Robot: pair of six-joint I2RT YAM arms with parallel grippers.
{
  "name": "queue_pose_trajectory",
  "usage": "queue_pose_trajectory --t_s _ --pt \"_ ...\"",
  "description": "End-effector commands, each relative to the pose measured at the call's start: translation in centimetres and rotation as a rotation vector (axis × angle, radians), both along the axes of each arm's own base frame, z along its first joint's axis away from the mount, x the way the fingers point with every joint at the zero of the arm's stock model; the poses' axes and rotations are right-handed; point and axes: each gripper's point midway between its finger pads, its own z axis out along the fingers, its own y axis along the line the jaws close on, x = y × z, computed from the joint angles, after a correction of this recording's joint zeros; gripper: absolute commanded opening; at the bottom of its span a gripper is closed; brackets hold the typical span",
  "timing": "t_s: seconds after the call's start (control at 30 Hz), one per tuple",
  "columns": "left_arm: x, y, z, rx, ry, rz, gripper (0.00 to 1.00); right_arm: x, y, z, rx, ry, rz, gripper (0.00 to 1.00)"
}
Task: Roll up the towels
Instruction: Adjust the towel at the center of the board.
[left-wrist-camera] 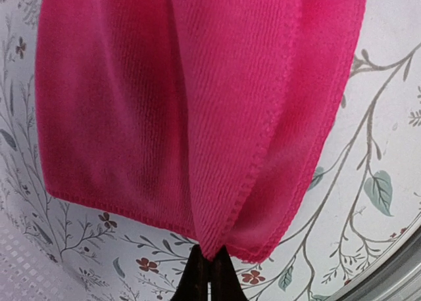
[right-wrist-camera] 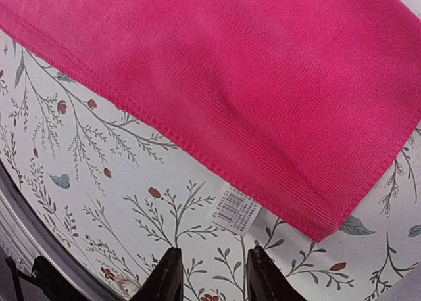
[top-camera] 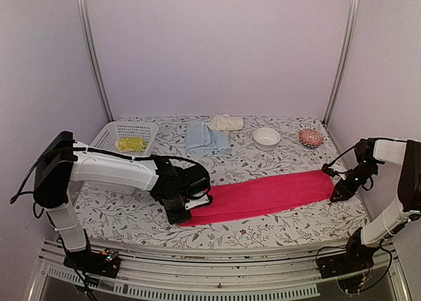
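Observation:
A hot pink towel (top-camera: 270, 194) lies folded into a long strip across the front of the table. My left gripper (top-camera: 179, 209) is shut on the hem at its left end, and the pinched fold (left-wrist-camera: 209, 245) bunches up at the closed fingertips. My right gripper (top-camera: 341, 194) hangs open just off the towel's right end (right-wrist-camera: 263, 97), its fingertips (right-wrist-camera: 172, 265) apart over the bare cloth near a white barcode label (right-wrist-camera: 235, 211). A yellow-green towel (top-camera: 131, 144) sits in a white basket (top-camera: 141, 128). A light blue towel (top-camera: 205, 137) and a cream towel (top-camera: 225, 122) lie at the back.
A white bowl (top-camera: 266, 137) and a red-patterned round object (top-camera: 310, 138) stand at the back right. The floral table covering (top-camera: 276, 163) spans the whole surface. Metal frame posts rise at the back corners, and the table's rail runs along the near edge.

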Motion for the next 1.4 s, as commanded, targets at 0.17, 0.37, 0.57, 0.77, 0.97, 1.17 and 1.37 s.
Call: queue_pose_trajectory --t_s 0.17,0.37,0.57,0.77,0.97,1.17,1.37 --pt "0.7 0.0 3.7 -0.022 -0.086 -0.01 0.0 -2.8 -0.5 -0.1 -0.068 0.001 0.153 0.36" --pt "1.2 0.2 3.8 -0.002 -0.107 -0.002 0.0 -0.1 -3.5 -0.5 -0.238 -0.09 0.146 0.36" --pt "1.5 0.4 5.1 -0.01 -0.142 0.006 0.0 1.5 -4.3 -1.4 -0.27 -0.107 0.127 0.36" --pt "1.7 0.6 5.3 0.003 -0.156 0.004 0.0 3.0 -5.1 -2.0 -0.302 -0.13 0.105 0.36" --pt "1.8 0.8 5.0 0.02 -0.16 0.004 0.0 3.2 -4.4 -3.2 -0.257 -0.099 0.116 0.27" --pt "0.6 0.3 5.2 -0.004 -0.126 -0.038 0.0 2.4 -4.6 -3.4 -0.276 -0.074 0.135 0.06" --pt "-2.5 0.5 3.5 -0.002 -0.048 -0.159 0.0 1.8 -5.1 -3.3 -0.313 -0.074 0.158 0.04"
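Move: The right hand, open, has the towel's near right corner about 3 cm ahead, 5 cm to its right and 4 cm below. A barcode label sticking out from the near edge sits almost beneath it, about 1 cm ahead; the towel's far right corner is some 12 cm straight beyond the near one. From the left hand, already pinching the left end, that near right corner is roughly 60 cm right and 8 cm ahead, while the far left corner is about 9 cm ahead and 1 cm right. Back about 2.5 cm first, then in a curve to the right and forward, some 5 cm each way, and down 3 cm, the right hand reaches the towel's near right corner, swings its fingers about 15 degrees to nearly upright, and shuts them on it. The left hand keeps its pinch and rises some 4 cm, its fingertips tipping slightly forward. ##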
